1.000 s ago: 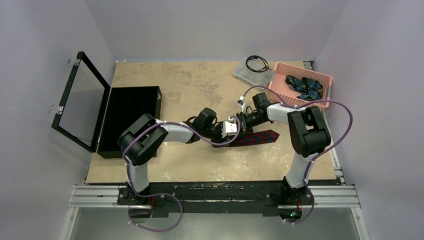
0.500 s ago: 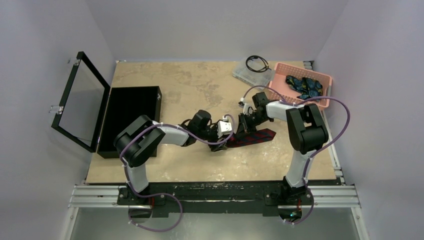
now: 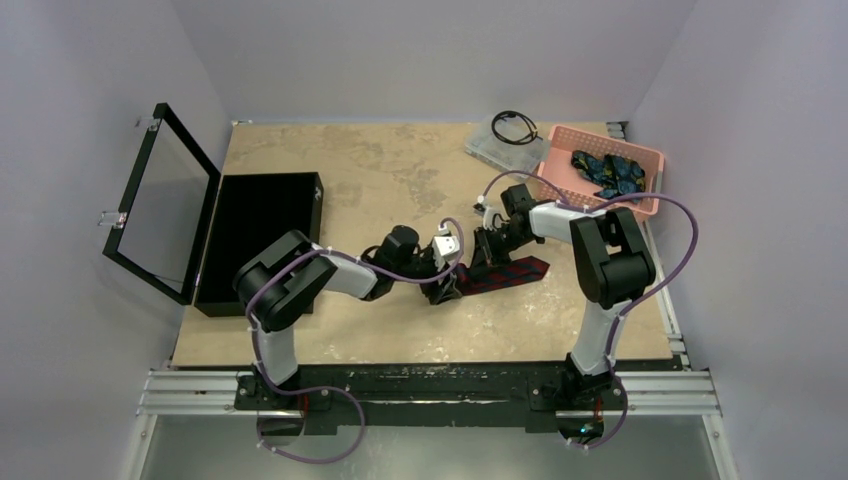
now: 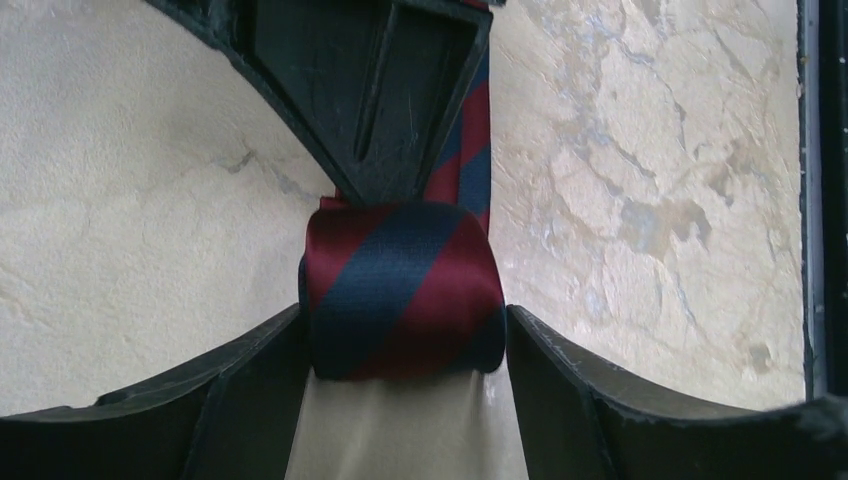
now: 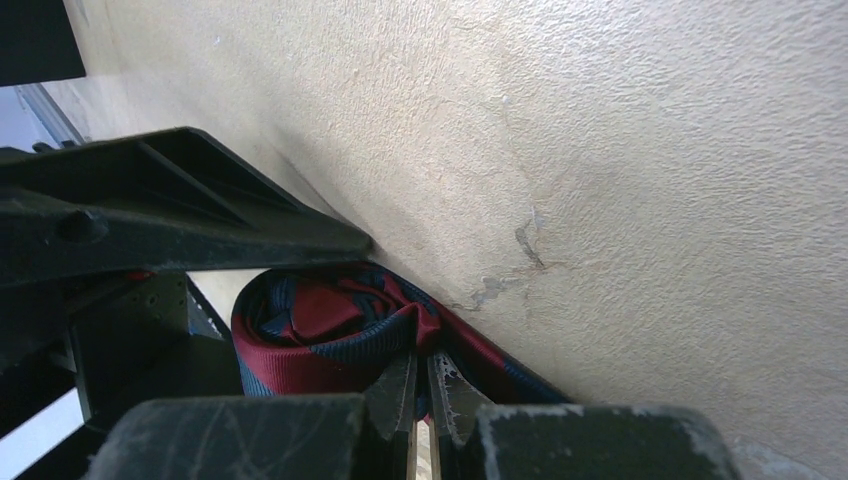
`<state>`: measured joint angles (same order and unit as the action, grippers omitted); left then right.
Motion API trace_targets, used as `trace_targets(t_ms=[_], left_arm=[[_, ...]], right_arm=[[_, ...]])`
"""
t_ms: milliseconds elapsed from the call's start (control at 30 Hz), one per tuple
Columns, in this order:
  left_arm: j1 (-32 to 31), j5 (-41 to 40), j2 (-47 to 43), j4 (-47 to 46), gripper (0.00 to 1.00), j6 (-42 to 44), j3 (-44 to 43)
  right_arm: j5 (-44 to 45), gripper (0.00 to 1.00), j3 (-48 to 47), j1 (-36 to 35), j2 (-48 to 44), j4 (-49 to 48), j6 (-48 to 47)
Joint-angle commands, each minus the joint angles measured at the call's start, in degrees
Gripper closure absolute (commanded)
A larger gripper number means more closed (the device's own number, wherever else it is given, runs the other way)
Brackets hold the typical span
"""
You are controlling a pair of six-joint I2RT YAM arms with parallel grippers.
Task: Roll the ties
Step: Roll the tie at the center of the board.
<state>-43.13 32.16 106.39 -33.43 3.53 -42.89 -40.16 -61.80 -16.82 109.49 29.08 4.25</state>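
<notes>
A maroon tie (image 3: 512, 272) with navy stripes lies mid-table, its near end wound into a roll (image 4: 405, 290) and its tail flat toward the right. My left gripper (image 4: 404, 316) is open with one finger at each end of the roll, the right finger a hair off it. My right gripper (image 5: 420, 385) is shut, its tips pinching a fold of the tie where the roll (image 5: 320, 340) meets the tail. From above, the left gripper (image 3: 447, 285) and right gripper (image 3: 482, 252) meet at the roll. Dark blue and teal ties (image 3: 608, 172) lie heaped in a pink basket (image 3: 548, 166).
A black box (image 3: 255, 235) with its glass lid (image 3: 160, 200) raised stands at the left edge. At the back, beside the basket, a clear plastic case (image 3: 497, 146) carries a coiled black cable (image 3: 514, 126). Purple cables loop off both arms.
My left gripper has opened around the roll. The right gripper has moved slightly left, staying shut on the tie.
</notes>
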Motion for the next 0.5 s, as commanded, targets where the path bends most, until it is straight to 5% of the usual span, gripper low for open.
trace_targets(t_ms=[0,133,467], left_arm=[[-1.33,-4.44,2.87,-2.03,0.34,-4.9,-3.46],[-0.13,-7.36,3.63,3.04,0.57,-1.01,-5.86],[0.85,-3.54,1.96,6.65,0.8,8.96,-2.13]], right_arm=[[11.51,1.0,0.57,-0.93,4.2,-2.48,-2.4],[10.9,1.0,-1.29,-0.93,5.55,-3.81,-1.46],[4.73,1.0,-5.71,-0.85,2.7,-1.18,-3.96]])
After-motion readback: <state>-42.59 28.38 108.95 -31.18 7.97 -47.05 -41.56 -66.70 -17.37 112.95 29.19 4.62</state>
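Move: The tie's roll lies right in front of the left hand's open fingertips, about 2 cm to its right and 1 cm lower, one finger at either end of it. From the right hand, whose shut tips are on the tie beside the roll, the roll is some 2 cm to the left and 1 cm back. The tie's pointed end is about 15 cm to the right of the right hand and 1 cm ahead; the pink basket stands roughly 25 cm right of the right hand and 20 cm ahead. The left hand pushes a good 1 cm right over the roll while its fingers close from wide to under half open and pinch the two ends, then it keeps going forward, about 3 cm in all, easing back left by about 1 cm. The right hand, still shut with its tips on the tie just to the right of the roll, goes along about 2 cm forward and 1 cm left, staying low at the board with hardly any turn. ##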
